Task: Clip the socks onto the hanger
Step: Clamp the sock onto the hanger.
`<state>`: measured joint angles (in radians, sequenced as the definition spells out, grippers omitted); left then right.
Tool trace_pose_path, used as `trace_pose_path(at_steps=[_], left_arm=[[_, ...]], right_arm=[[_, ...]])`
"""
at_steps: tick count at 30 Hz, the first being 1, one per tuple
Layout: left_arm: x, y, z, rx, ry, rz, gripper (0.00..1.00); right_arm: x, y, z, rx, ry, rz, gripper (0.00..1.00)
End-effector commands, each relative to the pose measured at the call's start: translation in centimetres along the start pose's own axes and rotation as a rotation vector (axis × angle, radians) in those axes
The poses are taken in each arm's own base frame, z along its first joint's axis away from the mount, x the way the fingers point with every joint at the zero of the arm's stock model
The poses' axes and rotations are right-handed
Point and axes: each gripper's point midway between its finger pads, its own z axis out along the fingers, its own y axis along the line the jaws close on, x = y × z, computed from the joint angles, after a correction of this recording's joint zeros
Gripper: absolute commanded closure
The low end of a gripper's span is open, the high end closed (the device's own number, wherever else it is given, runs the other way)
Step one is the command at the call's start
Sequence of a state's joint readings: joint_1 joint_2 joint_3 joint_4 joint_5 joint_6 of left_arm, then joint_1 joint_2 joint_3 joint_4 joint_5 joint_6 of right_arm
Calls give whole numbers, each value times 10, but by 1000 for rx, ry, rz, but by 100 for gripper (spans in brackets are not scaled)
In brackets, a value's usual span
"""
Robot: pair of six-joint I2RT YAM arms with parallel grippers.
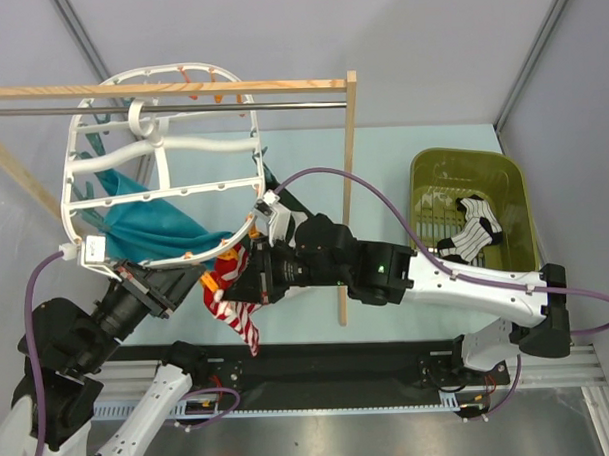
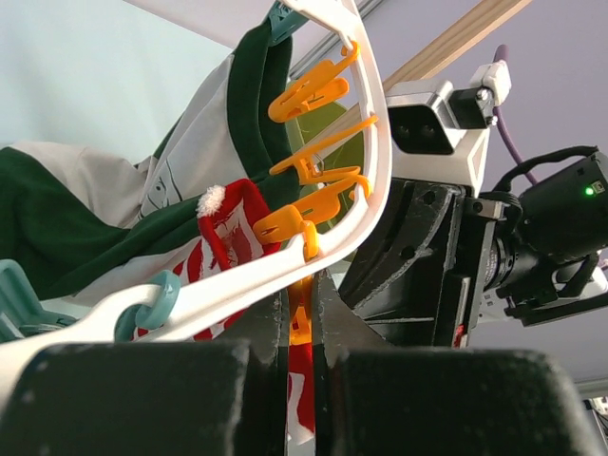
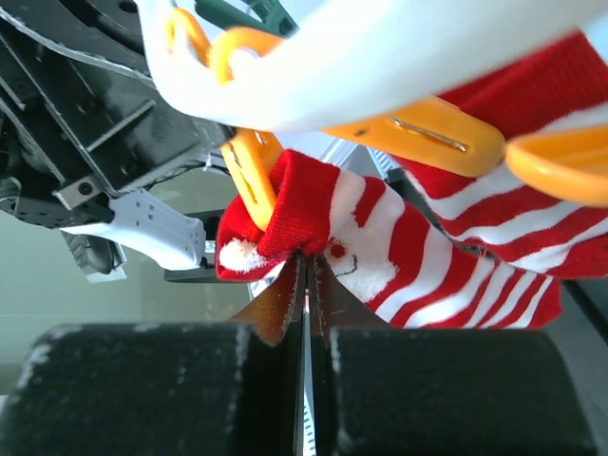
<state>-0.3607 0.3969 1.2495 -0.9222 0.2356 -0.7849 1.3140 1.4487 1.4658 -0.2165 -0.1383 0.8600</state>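
Note:
The white hanger (image 1: pixel 68 186) hangs from the rod at the upper left, with orange clips along its near rim (image 2: pixel 237 285). My left gripper (image 1: pixel 191 280) reaches up under that rim, and its jaws (image 2: pixel 300 299) are shut on an orange clip (image 2: pixel 300 326). My right gripper (image 1: pixel 229 279) comes in from the right and meets it there. It is shut (image 3: pixel 306 261) on the red cuff of a red-and-white striped sock (image 3: pixel 380 228), which it holds against an orange clip (image 3: pixel 252 171). The rest of the sock (image 1: pixel 239 310) hangs below the grippers.
A green bin (image 1: pixel 428 174) at the right holds a black-and-white striped sock (image 1: pixel 473 232). The wooden rack's post (image 1: pixel 348 186) stands just behind my right arm. A teal cloth (image 1: pixel 149 223) and a dark green-and-white garment (image 2: pixel 95 209) hang on the hanger.

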Motion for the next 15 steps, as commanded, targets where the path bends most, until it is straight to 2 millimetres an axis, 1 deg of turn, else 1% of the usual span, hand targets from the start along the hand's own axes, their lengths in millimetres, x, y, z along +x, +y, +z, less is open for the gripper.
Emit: trace_pose_path(at_steps=[1,4,10,11,12,14,15], left_arm=[[-2,-7,-1,32,-3,10,100],[-2,-7,-2,32,-5,9,100],[-3,-10,-2,43,-6,8,100],[-3,-10,-4,43,-8,12,97],[-4,-9,-4,38,-16,12,85],[-5,-8,-7,37,-25,15,70],[-5,-8,-8,33,-29,15,58]], right_arm=[[-15,27,-1,-72,-36,-33,100],[-18,31,-4,-78,-46,-43,100],[-23,36,-2,-102,-62,-70,100],[-23,35,0,-103,-59,-71,100],[-24,36,0,-109,-60,-75,100],[-24,34,2,-110,-67,-83,100],[-27,31,3,-103,-76,-86,100]])
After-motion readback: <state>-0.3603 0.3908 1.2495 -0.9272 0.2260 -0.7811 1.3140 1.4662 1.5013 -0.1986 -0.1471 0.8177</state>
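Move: The left hand already squeezes the orange clip; the sock corner meant for its jaws is about 3 cm to the right, 1 cm ahead and 2 cm below. The hanger's white rim crosses some 3 cm ahead, level sideways and 2 cm above, and the sock already hung is 4 cm ahead and 6 cm right, roughly level. From the right hand, which pinches the loose sock, the clip is about 2 cm left, 1 cm back and 2 cm above. The left fingers let go of the orange clip's handles near the end, opening to about a quarter while that hand stays where it is. Before and during this the right hand keeps its pinch on the sock's cuff and eases it up about 1 cm towards the clip, its pointing barely changing. ##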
